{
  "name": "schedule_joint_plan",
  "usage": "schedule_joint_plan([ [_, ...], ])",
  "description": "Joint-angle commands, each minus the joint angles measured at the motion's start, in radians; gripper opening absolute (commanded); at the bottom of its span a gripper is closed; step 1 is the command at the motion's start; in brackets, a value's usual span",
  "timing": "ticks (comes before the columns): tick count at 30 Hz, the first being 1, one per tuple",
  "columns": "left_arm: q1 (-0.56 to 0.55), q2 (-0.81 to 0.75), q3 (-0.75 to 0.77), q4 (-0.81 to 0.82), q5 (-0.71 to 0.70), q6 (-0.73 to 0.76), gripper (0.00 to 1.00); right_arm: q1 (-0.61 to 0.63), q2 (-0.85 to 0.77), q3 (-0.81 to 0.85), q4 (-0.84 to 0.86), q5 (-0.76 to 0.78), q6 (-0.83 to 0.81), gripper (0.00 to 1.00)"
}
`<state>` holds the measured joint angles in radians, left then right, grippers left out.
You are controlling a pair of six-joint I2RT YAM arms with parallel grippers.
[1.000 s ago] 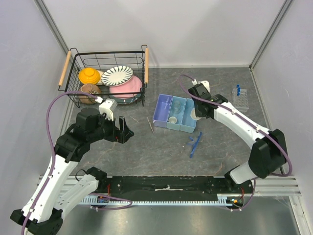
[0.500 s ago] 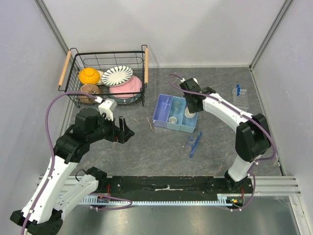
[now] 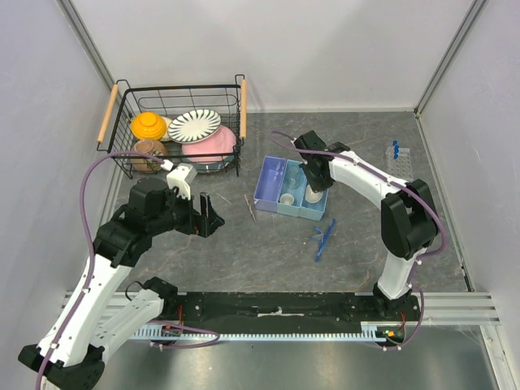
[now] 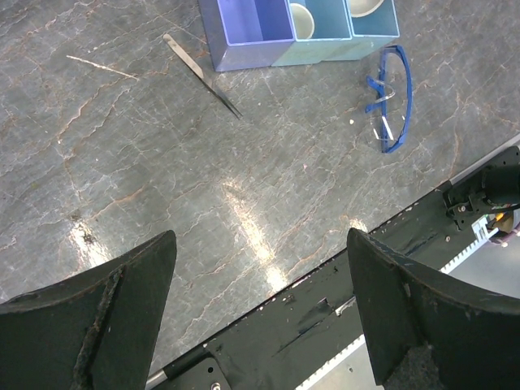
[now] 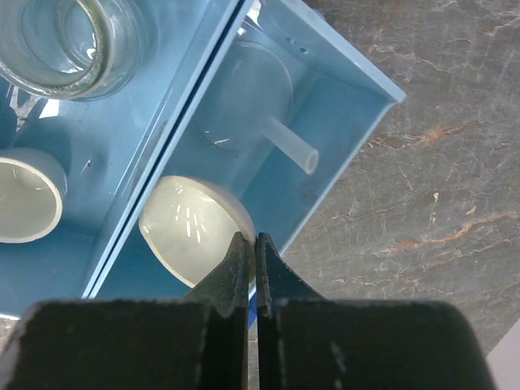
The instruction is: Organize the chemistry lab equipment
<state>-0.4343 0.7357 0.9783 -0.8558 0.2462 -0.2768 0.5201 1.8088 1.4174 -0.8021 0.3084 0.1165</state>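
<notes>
My right gripper (image 5: 254,241) is shut on the rim of the white dome-shaped dish (image 5: 188,237), which hangs in the right compartment of the blue organizer (image 5: 357,77) beside a clear funnel (image 5: 248,97). From above, that gripper (image 3: 315,187) and the dish (image 3: 313,196) are over the organizer's right end (image 3: 268,166). A tiny white cup (image 3: 287,198) sits in the middle compartment. The thin metal tweezers lie left of the organizer. Blue safety glasses (image 3: 323,238) lie in front of it. My left gripper (image 4: 260,237) hovers open over bare table.
A black wire basket (image 3: 122,110) of crockery stands at the back left. The clear tube rack (image 3: 401,167) with blue-capped tubes (image 3: 396,148) stands at the right. A glass jar (image 5: 61,36) sits in the organizer's middle compartment. Grey walls close in on three sides.
My right gripper has carried the white dish leftward, from beside the organizer's right end to inside its right compartment. The left arm has hardly moved.
</notes>
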Motion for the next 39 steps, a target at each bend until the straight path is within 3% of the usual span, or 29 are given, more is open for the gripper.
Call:
schedule_joint_plan([
  [1,-0.001,0.001,-0.003,0.049,0.022,0.042,0.92,0.012,0.046,0.043,-0.013,-0.031,-0.032,0.0],
  [10,0.0,0.001,-0.009,0.046,0.019,0.048,0.92,0.035,0.121,0.041,-0.016,0.017,-0.026,0.02],
  [23,0.0,0.008,-0.004,0.046,0.019,0.048,0.92,0.038,0.118,0.046,-0.02,0.07,-0.011,0.3],
  [39,0.0,0.005,0.008,0.034,0.016,0.039,0.92,0.078,-0.032,0.209,-0.132,0.167,0.051,0.36],
])
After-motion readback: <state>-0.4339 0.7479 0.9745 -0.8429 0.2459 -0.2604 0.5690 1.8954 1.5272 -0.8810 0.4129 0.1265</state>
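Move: Under the right hand, which grips the white dish by its right rim, is the dish's spot on the floor of the blue box's right compartment: about 3 cm left, 1 cm back and 6 cm down. The small white cup stands some 11 cm left and 1 cm back, the glass jar about 8 cm left and 5 cm ahead, and the safety goggles roughly 11 cm straight back. From the left hand, that spot is about 14 cm ahead and 27 cm right, 19 cm lower. Lowering the held dish about 4 cm into the right compartment, the right hand eases slightly back and left, then stays down while its shut fingers part to about a third open and release the rim. It then lifts some 4 cm, drifting a little forward, off the dish. ##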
